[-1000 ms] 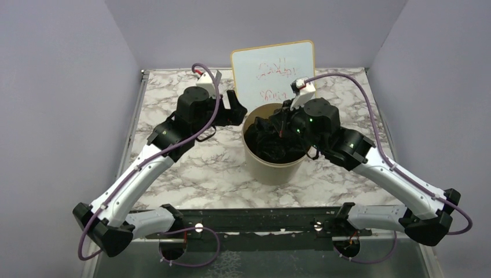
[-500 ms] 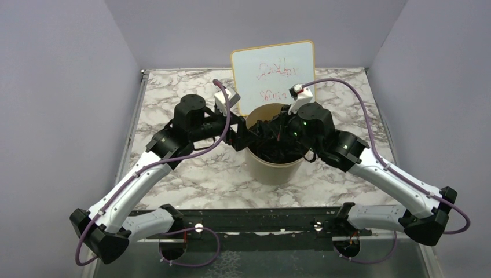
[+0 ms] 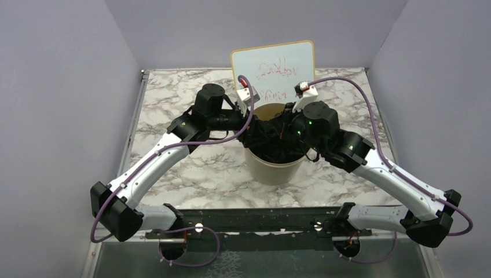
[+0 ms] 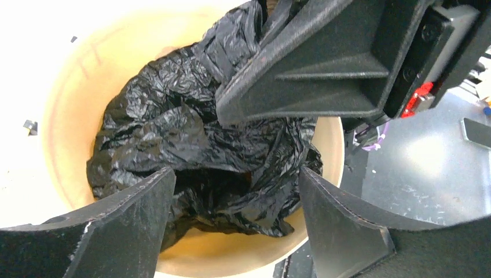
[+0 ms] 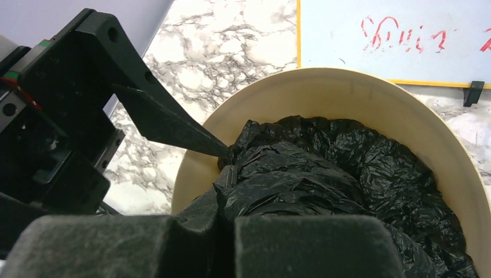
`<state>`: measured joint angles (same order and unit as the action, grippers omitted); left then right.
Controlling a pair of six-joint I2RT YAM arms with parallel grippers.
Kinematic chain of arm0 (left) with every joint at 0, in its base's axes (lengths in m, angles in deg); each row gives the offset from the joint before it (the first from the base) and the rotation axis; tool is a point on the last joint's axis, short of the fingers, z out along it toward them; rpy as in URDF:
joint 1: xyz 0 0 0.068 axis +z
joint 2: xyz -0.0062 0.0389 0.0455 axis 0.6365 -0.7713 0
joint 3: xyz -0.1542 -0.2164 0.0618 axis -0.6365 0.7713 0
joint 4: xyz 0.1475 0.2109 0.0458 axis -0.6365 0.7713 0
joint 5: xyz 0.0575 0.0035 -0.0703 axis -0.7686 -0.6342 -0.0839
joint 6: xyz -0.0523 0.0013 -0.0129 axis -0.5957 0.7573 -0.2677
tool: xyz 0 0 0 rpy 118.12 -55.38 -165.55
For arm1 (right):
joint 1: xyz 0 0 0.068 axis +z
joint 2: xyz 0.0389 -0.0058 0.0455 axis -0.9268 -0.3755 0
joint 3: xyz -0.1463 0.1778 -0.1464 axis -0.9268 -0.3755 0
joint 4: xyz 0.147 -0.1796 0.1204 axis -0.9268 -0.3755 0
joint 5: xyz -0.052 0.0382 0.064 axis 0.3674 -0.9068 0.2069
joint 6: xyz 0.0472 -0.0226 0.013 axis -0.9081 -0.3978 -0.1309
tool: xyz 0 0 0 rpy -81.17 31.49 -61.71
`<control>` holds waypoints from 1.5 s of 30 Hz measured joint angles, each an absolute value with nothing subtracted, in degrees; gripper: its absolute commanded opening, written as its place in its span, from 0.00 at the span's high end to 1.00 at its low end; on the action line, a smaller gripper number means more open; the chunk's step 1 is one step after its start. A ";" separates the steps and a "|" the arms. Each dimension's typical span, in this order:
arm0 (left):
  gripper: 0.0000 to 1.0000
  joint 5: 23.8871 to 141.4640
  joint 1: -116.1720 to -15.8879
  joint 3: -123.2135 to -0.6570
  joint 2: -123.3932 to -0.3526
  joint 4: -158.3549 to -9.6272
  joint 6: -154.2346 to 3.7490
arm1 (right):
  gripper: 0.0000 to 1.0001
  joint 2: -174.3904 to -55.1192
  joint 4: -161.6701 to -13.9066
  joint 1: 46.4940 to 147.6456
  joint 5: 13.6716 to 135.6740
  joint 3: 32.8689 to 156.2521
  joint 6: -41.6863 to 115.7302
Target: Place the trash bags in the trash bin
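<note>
The cream trash bin [image 3: 272, 171] stands mid-table with the crumpled black trash bag [image 3: 272, 145] inside it. My left gripper [image 3: 252, 132] is open and reaches over the bin's left rim. In the left wrist view its jaws [image 4: 236, 174] stand wide apart above the bag [image 4: 173, 127] and the bin's inner wall [image 4: 75, 98]. My right gripper [image 3: 285, 128] is over the bin's right side. In the right wrist view it [image 5: 227, 223] is shut with a fold of the bag [image 5: 347, 168] pinched in it, above the bin [image 5: 359, 98].
A white whiteboard [image 3: 272, 69] with red writing stands just behind the bin and also shows in the right wrist view [image 5: 394, 35]. Marble tabletop [image 3: 191, 174] lies around the bin. Grey walls close in the left, right and back.
My left arm swung right from beside the bin, and its open gripper now reaches over the rim onto the bag. My right gripper stays at the bin holding the bag.
</note>
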<state>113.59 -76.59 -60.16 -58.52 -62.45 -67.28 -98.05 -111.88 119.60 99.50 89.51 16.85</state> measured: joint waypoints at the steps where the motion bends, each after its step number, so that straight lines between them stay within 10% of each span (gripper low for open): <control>1: 0.28 113.64 -76.74 -60.79 -59.41 -62.40 -67.26 | 0.96 -98.05 -111.90 119.60 99.50 89.60 16.85; 14: 0.38 115.49 -79.78 -62.50 -60.62 -62.69 -67.15 | 0.96 -98.12 -111.18 119.60 99.39 89.58 16.11; 25: 1.00 112.41 -80.83 -63.11 -61.93 -61.96 -67.43 | 0.85 -98.73 -111.03 119.60 98.08 89.60 15.52; 32: 1.00 104.48 -80.89 -63.09 -61.95 -62.03 -69.58 | 0.51 -95.78 -113.00 119.60 99.53 89.58 15.61; 45: 1.00 100.59 -80.92 -60.31 -58.74 -63.78 -70.93 | 0.45 -90.14 -114.09 119.58 102.26 88.27 15.32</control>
<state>100.59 -80.92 -60.31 -58.74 -63.78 -70.93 -90.14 -114.09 119.58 102.26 88.27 15.32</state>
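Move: The rumpled edge of the trash bag that the open left hand is after lies about 3 cm to its right, 1 cm ahead and 1 cm below; from the right hand, whose shut fingers already pinch the bag, that edge is some 3 cm left, 3 cm back and 3 cm below. The trash bin's middle is about 7 cm right of the left hand, 1 cm ahead and 17 cm down, and the whiteboard stands roughly 23 cm ahead of the left hand, 9 cm right. The left hand eases about 2 cm right and 2 cm back into the bag edge beside the right fingers, shuts on it and pinches it, then carries it some 4 cm forward while turning about 15 degrees counter-clockwise. The right hand holds nearly still until the left fingers are all but shut, then opens about halfway, lets go of its pinch and draws back some 4 cm to the right and 3 cm up, with a slight pull towards its base. ##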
